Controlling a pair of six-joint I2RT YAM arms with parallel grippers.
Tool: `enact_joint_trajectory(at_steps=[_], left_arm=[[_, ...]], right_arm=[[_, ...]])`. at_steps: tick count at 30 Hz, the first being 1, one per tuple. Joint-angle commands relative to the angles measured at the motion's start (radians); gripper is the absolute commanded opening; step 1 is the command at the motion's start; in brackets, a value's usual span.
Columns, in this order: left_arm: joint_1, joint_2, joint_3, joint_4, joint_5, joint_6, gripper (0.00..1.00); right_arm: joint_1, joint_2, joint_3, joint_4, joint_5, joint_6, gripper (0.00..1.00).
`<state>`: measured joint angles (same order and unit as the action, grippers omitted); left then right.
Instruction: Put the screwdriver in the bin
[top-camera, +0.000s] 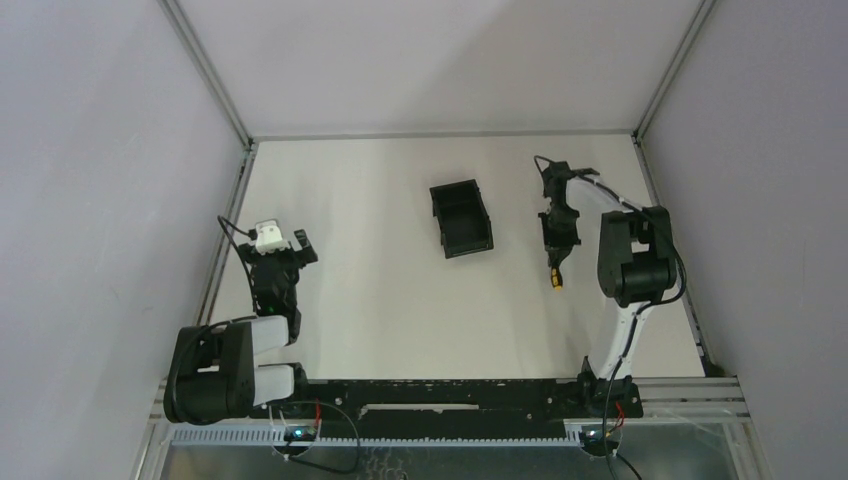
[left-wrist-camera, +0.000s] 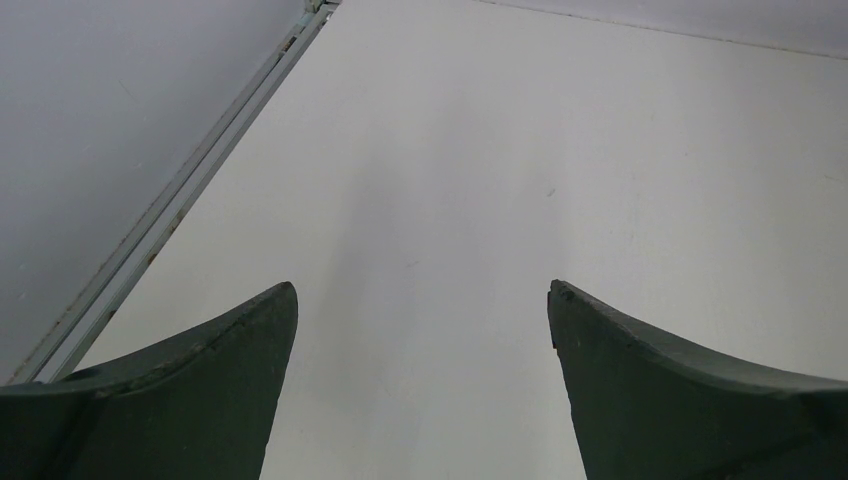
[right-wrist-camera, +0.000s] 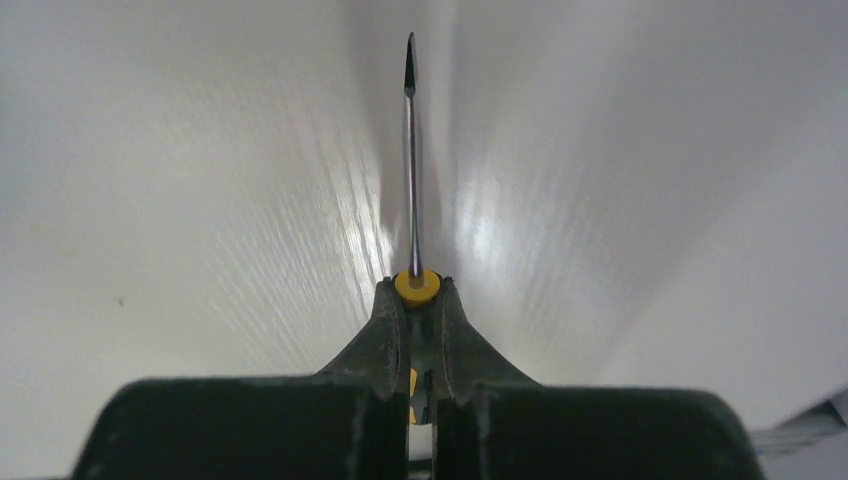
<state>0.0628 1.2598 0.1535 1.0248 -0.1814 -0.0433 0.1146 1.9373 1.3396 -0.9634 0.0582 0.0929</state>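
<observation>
The screwdriver (right-wrist-camera: 411, 160) is clamped in my right gripper (right-wrist-camera: 417, 288). Its yellow collar sits between the fingertips and its thin metal shaft points straight ahead over the white table. In the top view the right gripper (top-camera: 556, 245) is a little to the right of the bin (top-camera: 462, 218), pointing toward the near edge, and the yellow of the screwdriver (top-camera: 556, 283) shows just past its tip. The bin is a small black open-top box with nothing visible in it. My left gripper (left-wrist-camera: 422, 300) stands open over bare table at the left (top-camera: 285, 252), with nothing between its fingers.
Grey walls with metal frame rails (top-camera: 228, 235) close in the white table on the left, back and right. A rail with cabling (top-camera: 440, 395) runs along the near edge between the two arm bases.
</observation>
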Motion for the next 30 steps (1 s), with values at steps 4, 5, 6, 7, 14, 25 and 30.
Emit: enact_joint_trajectory(at_steps=[4, 5, 6, 7, 14, 25, 30], left_arm=[[-0.006, 0.0, 0.039, 0.035, -0.007, 0.016, 1.0], [-0.006, 0.0, 0.038, 0.035, -0.007, 0.016, 1.0], [-0.005, 0.0, 0.039, 0.035, -0.007, 0.016, 1.0], [-0.006, -0.001, 0.038, 0.035, -0.008, 0.017, 1.0], [-0.007, 0.0, 0.039, 0.035, -0.007, 0.016, 1.0], [-0.006, -0.001, 0.038, 0.035, -0.008, 0.016, 1.0], [-0.006, -0.001, 0.039, 0.035, -0.008, 0.016, 1.0]], right_arm=[[-0.026, -0.041, 0.348, -0.328, 0.065, -0.023, 0.0], [-0.029, -0.037, 0.397, -0.373, 0.067, -0.02, 0.0], [-0.032, -0.032, 0.447, -0.406, 0.068, -0.017, 0.0], [-0.035, -0.022, 0.509, -0.441, 0.071, -0.015, 0.0], [-0.048, 0.05, 0.723, -0.506, 0.081, 0.017, 0.0], [0.281, 0.1, 0.861, -0.308, 0.014, -0.036, 0.0], [0.423, 0.168, 0.934, -0.215, 0.054, -0.131, 0.0]])
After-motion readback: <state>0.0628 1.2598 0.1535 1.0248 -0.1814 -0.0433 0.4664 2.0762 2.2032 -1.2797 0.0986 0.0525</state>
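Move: The right hand is already shut on the screwdriver's handle, low over the table with the shaft pointing forward. The bin's middle lies about 18 cm to its left and 11 cm farther out, roughly 2 cm higher. Seen from the idle left hand, the bin is some 35 cm to the right, about 8 cm ahead and 7 cm lower. The right hand lifts the still-gripped screwdriver about 17 cm up and forward, then swings left towards the bin. ##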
